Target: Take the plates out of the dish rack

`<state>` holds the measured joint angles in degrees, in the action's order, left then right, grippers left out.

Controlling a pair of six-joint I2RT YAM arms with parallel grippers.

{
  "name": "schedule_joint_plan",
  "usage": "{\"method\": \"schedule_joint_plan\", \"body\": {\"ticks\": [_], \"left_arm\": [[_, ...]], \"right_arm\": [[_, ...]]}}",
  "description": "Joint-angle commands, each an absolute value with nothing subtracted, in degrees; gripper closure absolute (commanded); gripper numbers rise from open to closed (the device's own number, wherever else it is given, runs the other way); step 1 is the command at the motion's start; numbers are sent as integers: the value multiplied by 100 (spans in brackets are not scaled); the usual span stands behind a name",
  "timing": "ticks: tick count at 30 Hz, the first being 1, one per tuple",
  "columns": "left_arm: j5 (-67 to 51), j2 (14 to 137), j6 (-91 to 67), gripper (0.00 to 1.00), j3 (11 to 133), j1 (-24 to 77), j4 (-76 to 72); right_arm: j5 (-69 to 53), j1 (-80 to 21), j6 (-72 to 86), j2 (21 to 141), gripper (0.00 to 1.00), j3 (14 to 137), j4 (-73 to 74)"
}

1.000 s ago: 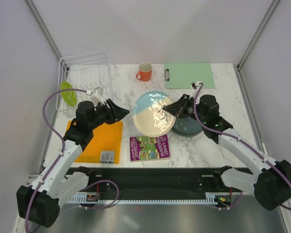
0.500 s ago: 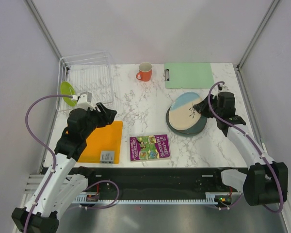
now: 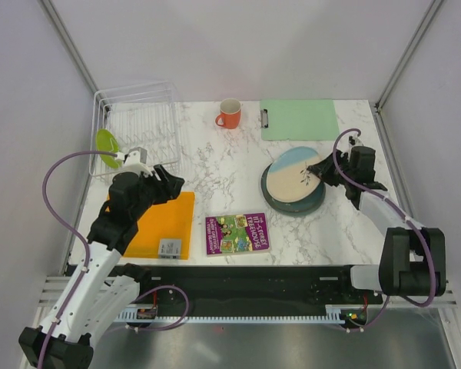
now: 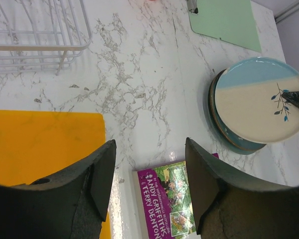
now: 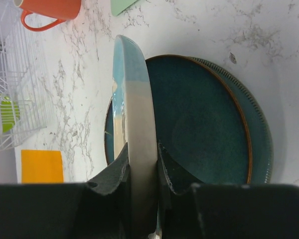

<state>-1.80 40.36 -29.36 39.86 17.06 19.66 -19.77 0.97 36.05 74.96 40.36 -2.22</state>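
Observation:
The white wire dish rack (image 3: pixel 138 123) stands at the back left, with a small lime green plate (image 3: pixel 106 147) upright at its left side. My right gripper (image 3: pixel 316 171) is shut on the right rim of the cream-and-light-blue plate (image 3: pixel 290 178). That plate hangs just over a dark teal plate (image 3: pixel 293 204). In the right wrist view the cream rim (image 5: pixel 139 119) is clamped between both fingers, the teal plate (image 5: pixel 204 129) lies behind it, and a grey-green plate (image 5: pixel 263 134) sits under the teal one. My left gripper (image 3: pixel 169 184) is open and empty (image 4: pixel 149 174), above the table by the orange mat.
An orange mat (image 3: pixel 163 223) lies at front left, with a purple book (image 3: pixel 238 233) to its right. At the back stand an orange mug (image 3: pixel 229 114) and a green clipboard (image 3: pixel 300 119). The rack's corner (image 4: pixel 65 40) shows in the left wrist view.
My right arm has carried the cream-and-blue plate from mid-table to the right and lowered it over the teal plate. My left gripper opened wider and drew back left.

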Motion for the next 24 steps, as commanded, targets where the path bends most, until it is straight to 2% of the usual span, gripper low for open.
{"method": "schedule_joint_plan", "body": {"ticks": [1,5,6,7,11,18,22,24], "left_arm": [[-141,4034,-2698,36,3902,1696,1898],[-114,4052,-2681,36,3894,1696,1899],[-123,4052,-2681,36,3902,1705,1898],[-114,4052,-2672,36,3902,1696,1898],[-123,4131,-2663,36,3920,1705,1898],[-141,4192,-2681,36,3929,1696,1890],[148,4210,-2523,36,4025,1696,1924],[481,4280,-2444,31,4113,1696,2004]], "right_arm": [[-2592,184,3595,7857,94,3876,-554],[-2646,202,3525,8068,85,3788,-527],[-2611,202,3507,8051,68,3762,-519],[-2602,202,3489,8077,59,3762,-484],[-2496,202,3287,8165,44,3858,-54],[-2119,193,2839,8069,27,4033,614],[-1715,193,2436,7972,26,4324,1168],[-1364,193,2312,7954,24,4542,1572]]}}
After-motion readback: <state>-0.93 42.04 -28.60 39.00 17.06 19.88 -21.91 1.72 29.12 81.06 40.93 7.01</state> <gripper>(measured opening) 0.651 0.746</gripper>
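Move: Some 6 cm to the right hand's left and about 9 cm below it, roughly level fore and aft, lies the stack of dark plates; the hand already holds a cream-and-blue plate by its right rim over it. From that hand the book lies about 24 cm left and 16 cm back, the green clipboard some 22 cm ahead and 4 cm left. From the left hand, the stack is about 10 cm ahead, 36 cm right and 19 cm below. Easing down about 2 cm with the cream-and-blue plate still pinched, the right hand then spreads its fingers wide to let go of the rim, and sinks some 4 cm more while drawing back about 3 cm. It tips fingers-down by about 10 degrees and ends with a slight lift, the open fingers still around the plate's right rim. ##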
